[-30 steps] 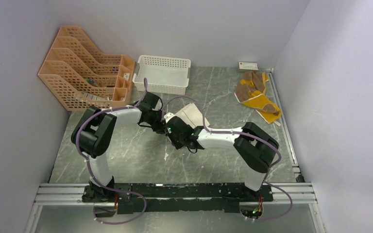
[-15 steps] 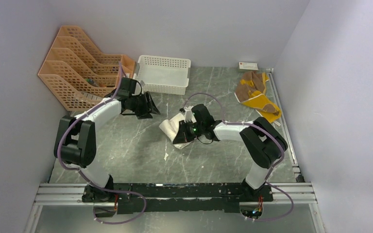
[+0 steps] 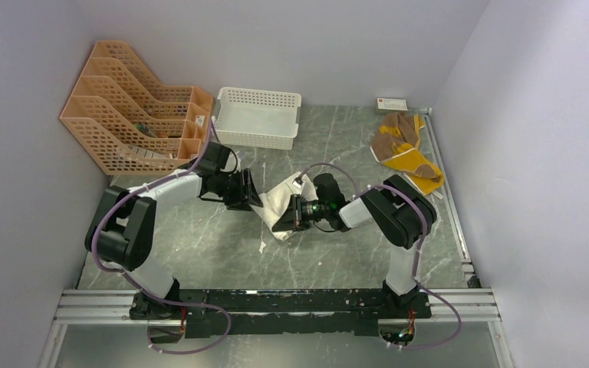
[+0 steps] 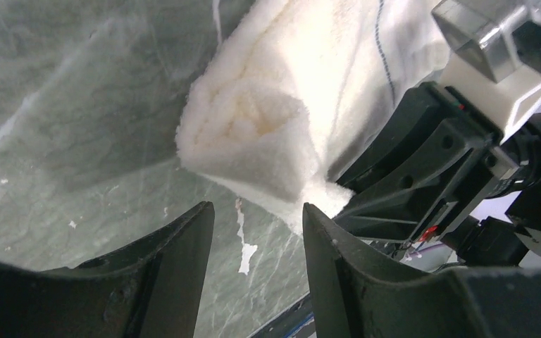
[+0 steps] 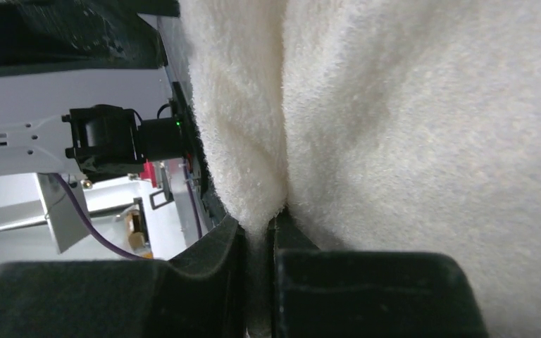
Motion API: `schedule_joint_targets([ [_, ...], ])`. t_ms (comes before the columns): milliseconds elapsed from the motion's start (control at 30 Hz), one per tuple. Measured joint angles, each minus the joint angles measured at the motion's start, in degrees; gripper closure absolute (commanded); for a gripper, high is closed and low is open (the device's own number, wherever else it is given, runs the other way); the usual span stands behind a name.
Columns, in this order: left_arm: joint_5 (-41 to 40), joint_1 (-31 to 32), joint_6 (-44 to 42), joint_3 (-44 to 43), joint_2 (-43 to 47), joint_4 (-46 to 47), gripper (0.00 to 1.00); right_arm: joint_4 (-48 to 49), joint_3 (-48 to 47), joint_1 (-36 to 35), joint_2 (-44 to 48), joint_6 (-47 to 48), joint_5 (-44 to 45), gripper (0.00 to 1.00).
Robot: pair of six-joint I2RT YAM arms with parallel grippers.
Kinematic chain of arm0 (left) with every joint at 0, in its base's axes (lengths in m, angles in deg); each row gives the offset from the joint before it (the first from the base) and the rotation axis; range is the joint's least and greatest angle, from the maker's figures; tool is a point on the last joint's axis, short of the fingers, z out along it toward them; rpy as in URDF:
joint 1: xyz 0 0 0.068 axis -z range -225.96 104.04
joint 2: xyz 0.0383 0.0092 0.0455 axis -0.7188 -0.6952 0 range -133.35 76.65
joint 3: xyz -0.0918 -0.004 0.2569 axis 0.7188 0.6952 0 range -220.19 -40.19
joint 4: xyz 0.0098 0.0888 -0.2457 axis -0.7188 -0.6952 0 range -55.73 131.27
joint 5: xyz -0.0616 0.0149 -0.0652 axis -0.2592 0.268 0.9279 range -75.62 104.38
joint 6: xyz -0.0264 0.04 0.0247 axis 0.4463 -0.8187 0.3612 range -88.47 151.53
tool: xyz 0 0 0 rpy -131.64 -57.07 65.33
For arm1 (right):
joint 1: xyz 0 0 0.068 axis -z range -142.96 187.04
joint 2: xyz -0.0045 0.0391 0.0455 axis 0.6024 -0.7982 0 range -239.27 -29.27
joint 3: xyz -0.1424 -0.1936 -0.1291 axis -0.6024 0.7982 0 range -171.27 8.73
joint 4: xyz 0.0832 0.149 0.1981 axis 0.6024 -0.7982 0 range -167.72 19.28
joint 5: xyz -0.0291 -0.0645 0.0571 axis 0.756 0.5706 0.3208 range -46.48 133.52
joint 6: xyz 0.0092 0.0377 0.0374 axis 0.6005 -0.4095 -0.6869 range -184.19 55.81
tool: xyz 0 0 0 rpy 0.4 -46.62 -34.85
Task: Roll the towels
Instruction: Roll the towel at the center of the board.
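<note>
The cream-white towel [image 3: 279, 201] lies partly rolled mid-table, its rolled end [image 4: 250, 130] facing my left gripper. My left gripper [image 3: 251, 199] [image 4: 257, 222] stands open just short of that roll end, with only bare table between its fingers. My right gripper [image 3: 290, 214] [image 5: 257, 225] is shut on a fold of the cream towel [image 5: 408, 105], which fills its view. The brown and mustard-yellow towel [image 3: 403, 148] lies crumpled at the back right, far from both grippers.
A white lattice basket [image 3: 257, 116] stands at the back centre. An orange file rack [image 3: 134, 115] fills the back left. A small white box [image 3: 392, 103] sits by the back wall. The table's raised rail [image 3: 449, 192] runs along the right.
My left gripper let go and opened, swung away to the back left, then came back to the towel's left end. My right gripper kept its grip and turned, shifting the towel slightly.
</note>
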Motion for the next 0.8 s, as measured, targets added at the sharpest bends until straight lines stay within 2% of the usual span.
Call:
schedule_joint_targets([
  [267,-0.39,1.31,3.28,3.19,1.33,1.33,0.38,-1.38,-0.7,0.0,-0.55,-1.7,0.92,1.0],
  [600,1.42,4.24,9.9,6.82,-1.29,11.45,0.39,-3.82,-1.46,0.0,-0.55,-1.03,1.7,0.99],
  [700,1.46,4.72,10.82,7.06,-3.32,13.27,0.43,-4.13,-1.46,0.0,-0.55,-0.98,1.73,0.98],
  [800,1.57,4.92,11.72,7.28,-5.14,14.69,0.53,-5.07,-1.79,-0.02,-0.55,-0.55,1.75,0.91],
])
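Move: Some 4 cm to the left hand's right, about 2 cm nearer the base and 5 cm below it, lies the rolled left end of the white towel; the towel's far flat end is about 5 cm ahead, 12 cm right and 6 cm down. The white basket sits roughly 24 cm straight ahead, 4 cm lower. From the right hand, still pinching the towel's near edge, that rolled end is about 5 cm ahead and 3 cm left, nearly level. Easing back about 2 cm, then swinging right some 3 cm and sinking nearly 4 cm, the left hand brings its open fingers down astride the rolled left end, tipping slightly and only just starting to narrow. One finger comes up against the towel beside the right gripper, which holds its pinch on the near edge and stays put. ##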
